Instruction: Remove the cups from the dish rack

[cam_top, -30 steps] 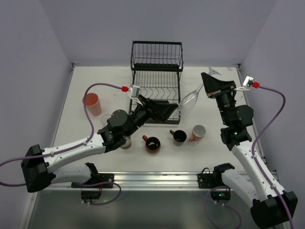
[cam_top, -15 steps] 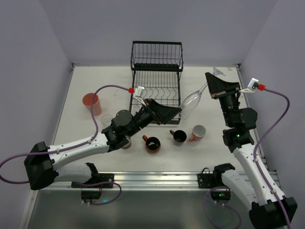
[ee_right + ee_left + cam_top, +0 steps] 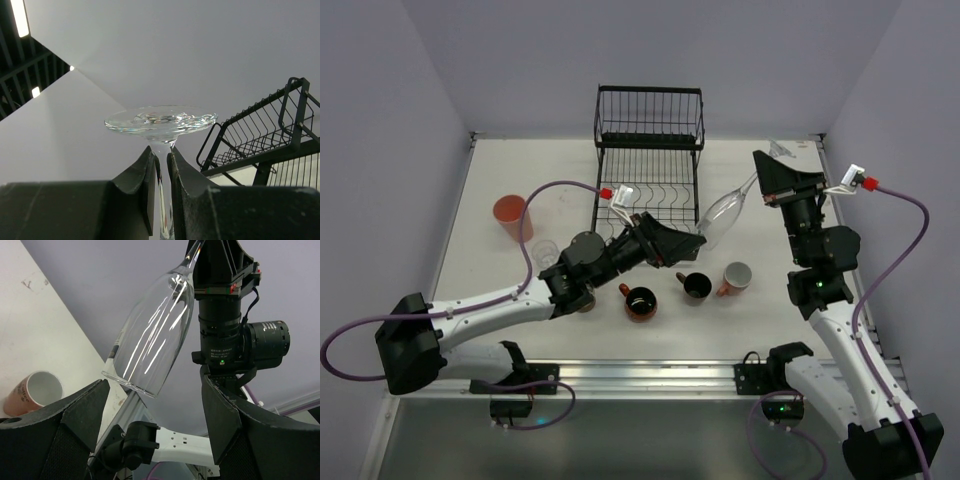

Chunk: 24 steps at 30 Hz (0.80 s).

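Observation:
My right gripper [image 3: 766,190] is shut on the stem of a clear stemmed glass [image 3: 720,213], held tilted in the air right of the black dish rack [image 3: 650,150]. In the right wrist view the glass's round foot [image 3: 161,120] sits just past the gripper [image 3: 162,156], whose fingers pinch the stem. My left gripper [image 3: 692,243] stands open just below the glass's mouth. Seen from the left wrist, the glass bowl [image 3: 155,335] hangs over the gripper [image 3: 154,390], its rim level with the fingertips and touching neither. No cups show in the rack.
On the table stand a salmon tumbler [image 3: 511,217], a small clear glass [image 3: 546,252], an orange-red handled cup [image 3: 640,301], a dark brown mug [image 3: 696,286] and a white-and-brown cup [image 3: 735,276]. The left arm lies across the table in front of the rack.
My left gripper has moved right, down and a little toward the near edge, up to the mouth of the held glass. The right arm shifted slightly at first, then stayed still with the glass.

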### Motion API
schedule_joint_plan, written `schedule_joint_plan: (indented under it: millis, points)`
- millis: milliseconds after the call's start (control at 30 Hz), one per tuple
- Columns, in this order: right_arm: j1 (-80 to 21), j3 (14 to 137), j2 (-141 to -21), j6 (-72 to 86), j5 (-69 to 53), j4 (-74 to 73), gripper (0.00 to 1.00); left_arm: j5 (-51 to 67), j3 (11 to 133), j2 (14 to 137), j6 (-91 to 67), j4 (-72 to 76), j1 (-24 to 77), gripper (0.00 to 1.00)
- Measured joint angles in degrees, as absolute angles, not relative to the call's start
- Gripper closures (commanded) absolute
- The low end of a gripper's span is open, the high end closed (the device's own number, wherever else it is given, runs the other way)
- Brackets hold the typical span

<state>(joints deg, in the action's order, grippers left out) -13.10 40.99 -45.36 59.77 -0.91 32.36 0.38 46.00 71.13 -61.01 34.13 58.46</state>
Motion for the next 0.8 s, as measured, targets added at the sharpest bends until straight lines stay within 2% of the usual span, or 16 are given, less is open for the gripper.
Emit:
schedule_joint_plan:
  millis: [433, 567, 667, 800]
  points:
    - [-13.10, 39.79, -45.50, 60.10, 0.45, 34.33, 1.00, 2.98, 46.00, 71.50, -61.76, 36.25, 59.29, 0.21]
    - [-12.95, 38.46, -45.67, 60.64, 0.78, 35.46, 1.00, 4.60, 46.04, 74.30, -62.65, 40.42, 59.29, 0.34]
    - [-12.67, 37.54, -45.58, 60.71, 1.28, 36.25, 1.00, 4.91, 46.04, 76.69, -63.11, 42.30, 59.29, 0.48]
    - [-12.47, 36.32, -44.45, 61.63, 3.14, 37.23, 1.00, 4.62, 46.04, 77.97, -62.92, 44.23, 59.46, 0.56]
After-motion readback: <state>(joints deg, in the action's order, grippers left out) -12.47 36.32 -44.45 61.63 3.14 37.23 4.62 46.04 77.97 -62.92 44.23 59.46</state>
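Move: The wine glass is already in the right hand, held by the stem, foot up. Its bowl lies about 4 cm ahead of the left hand, 5 cm to its right and 3 cm higher. From the right hand the bowl is roughly 4 cm back, 6 cm left and 8 cm down. On the table some 28 cm below the left hand, the dark mug stands about 1 cm ahead and 1 cm right, the pink mug 3 cm ahead and 9 cm right. The right hand keeps its pinch on the stem while easing about 1.5 cm right and a little down. At the rim of the bowl the left hand first draws back some 1.5 cm, then slides right, about 2.5 cm in all, with a small rise and dip. On that rightward part its wide-open fingers close to roughly half, coming in around the rim; whether they touch the glass can't be settled. ##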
